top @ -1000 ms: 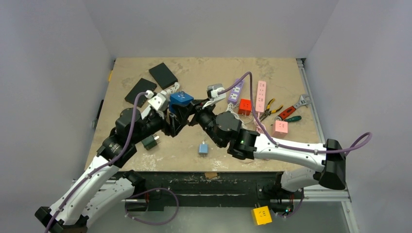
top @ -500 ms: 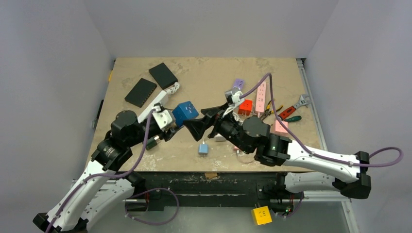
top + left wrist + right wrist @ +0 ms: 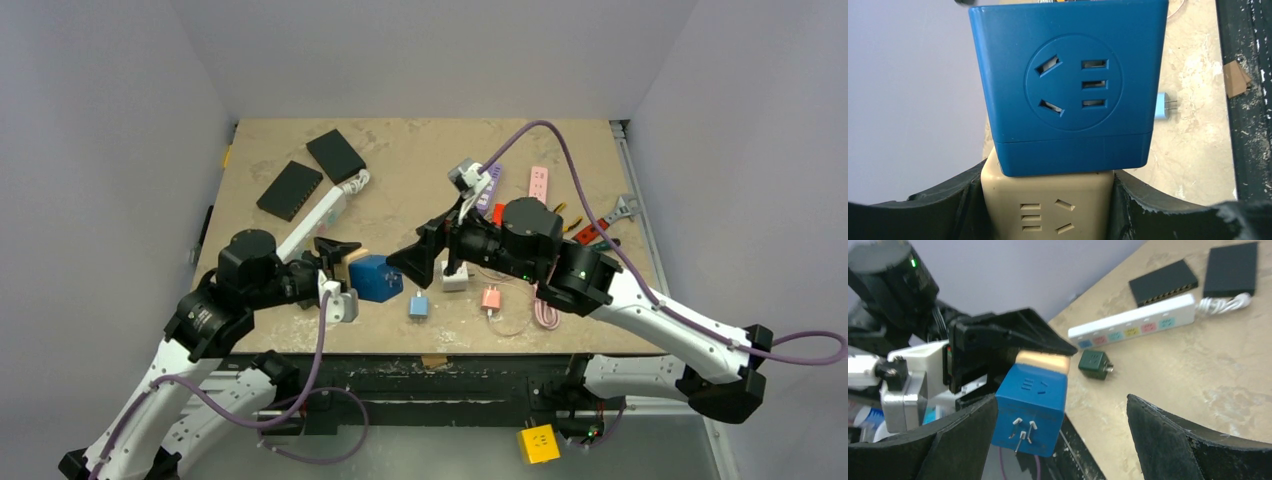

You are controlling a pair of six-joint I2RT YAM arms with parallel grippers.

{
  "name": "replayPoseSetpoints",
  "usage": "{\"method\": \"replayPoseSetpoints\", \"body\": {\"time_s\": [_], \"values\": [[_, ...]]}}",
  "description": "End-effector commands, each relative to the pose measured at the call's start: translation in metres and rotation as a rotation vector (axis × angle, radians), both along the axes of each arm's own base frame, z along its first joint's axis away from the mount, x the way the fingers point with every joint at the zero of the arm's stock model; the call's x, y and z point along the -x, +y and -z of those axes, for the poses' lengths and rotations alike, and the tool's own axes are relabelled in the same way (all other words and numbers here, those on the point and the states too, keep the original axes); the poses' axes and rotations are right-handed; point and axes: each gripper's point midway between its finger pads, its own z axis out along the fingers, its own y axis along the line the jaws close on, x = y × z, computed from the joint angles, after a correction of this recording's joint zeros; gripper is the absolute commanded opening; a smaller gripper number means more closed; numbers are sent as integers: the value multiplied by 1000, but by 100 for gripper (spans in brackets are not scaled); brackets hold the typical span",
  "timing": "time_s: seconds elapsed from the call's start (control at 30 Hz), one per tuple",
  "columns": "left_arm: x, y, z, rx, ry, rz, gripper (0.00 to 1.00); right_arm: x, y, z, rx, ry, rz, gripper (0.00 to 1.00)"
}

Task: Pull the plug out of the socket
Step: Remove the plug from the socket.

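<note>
My left gripper (image 3: 350, 268) is shut on a beige socket cube (image 3: 1048, 205), one finger on each side of it. A blue cube (image 3: 376, 279) sits flush on the beige cube's outer face (image 3: 1068, 85). It shows socket holes on one side. In the right wrist view, the blue cube (image 3: 1032, 405) has three bare prongs pointing towards my right gripper (image 3: 1062, 405). So the beige cube must plug into the blue one. My right gripper (image 3: 415, 255) stands open just right of the blue cube, holding nothing.
A green cube, a white plug (image 3: 455, 275), a light blue plug (image 3: 418, 306) and an orange plug with thin cable (image 3: 490, 298) lie near the front edge. A white power strip (image 3: 318, 215), two black blocks (image 3: 290, 190) and tools (image 3: 600, 232) lie further back.
My right gripper has opened wide, let go of the blue cube and drawn back to the right. My left arm has swung the joined cubes slightly towards the front edge.
</note>
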Motion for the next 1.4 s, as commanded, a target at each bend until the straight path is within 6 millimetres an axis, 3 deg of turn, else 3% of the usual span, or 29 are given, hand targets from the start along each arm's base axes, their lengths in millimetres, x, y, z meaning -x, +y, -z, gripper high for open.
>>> {"method": "replayPoseSetpoints", "body": {"time_s": [0.0,0.4,0.7,0.93,1.1,1.37], "values": [[-5,-4,-29,-27,-112,48,0,23,21,17,73,47,-178,99],[-18,7,-5,-155,-109,3,0,35,35,22,52,122,-254,99],[-20,8,-14,-190,-218,21,0,26,56,56,137,204,-260,99],[-14,8,-19,-196,-269,46,0,11,60,66,207,203,-222,99],[-11,8,-18,-207,-299,66,0,9,61,62,184,213,-250,99],[-12,6,-18,-227,-318,80,0,12,72,87,232,295,-290,99]]}}
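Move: The blue socket, joined to the cream plug in the left hand's fingers, lies about 7 cm left of the right hand, 3 cm back and 8 cm lower; the cream plug is about 4 cm farther left and 2 cm farther forward than it. From the left hand the blue socket is some 4 cm right and 2 cm back, level. On the table, the light-blue charger sits almost under the right hand, 2 cm back and some 37 cm down. The blue socket is what the right hand comes down to: with its fingers staying wide open it sinks about 9 cm and goes 7 cm left, drawing back a little first, while tipping down and turning counter-clockwise, until its jaws straddle the socket. The left hand keeps its grip on the cream plug, turning some 20 degrees, dipping and partly rising again, and ends a couple of centimetres left and slightly forward. ##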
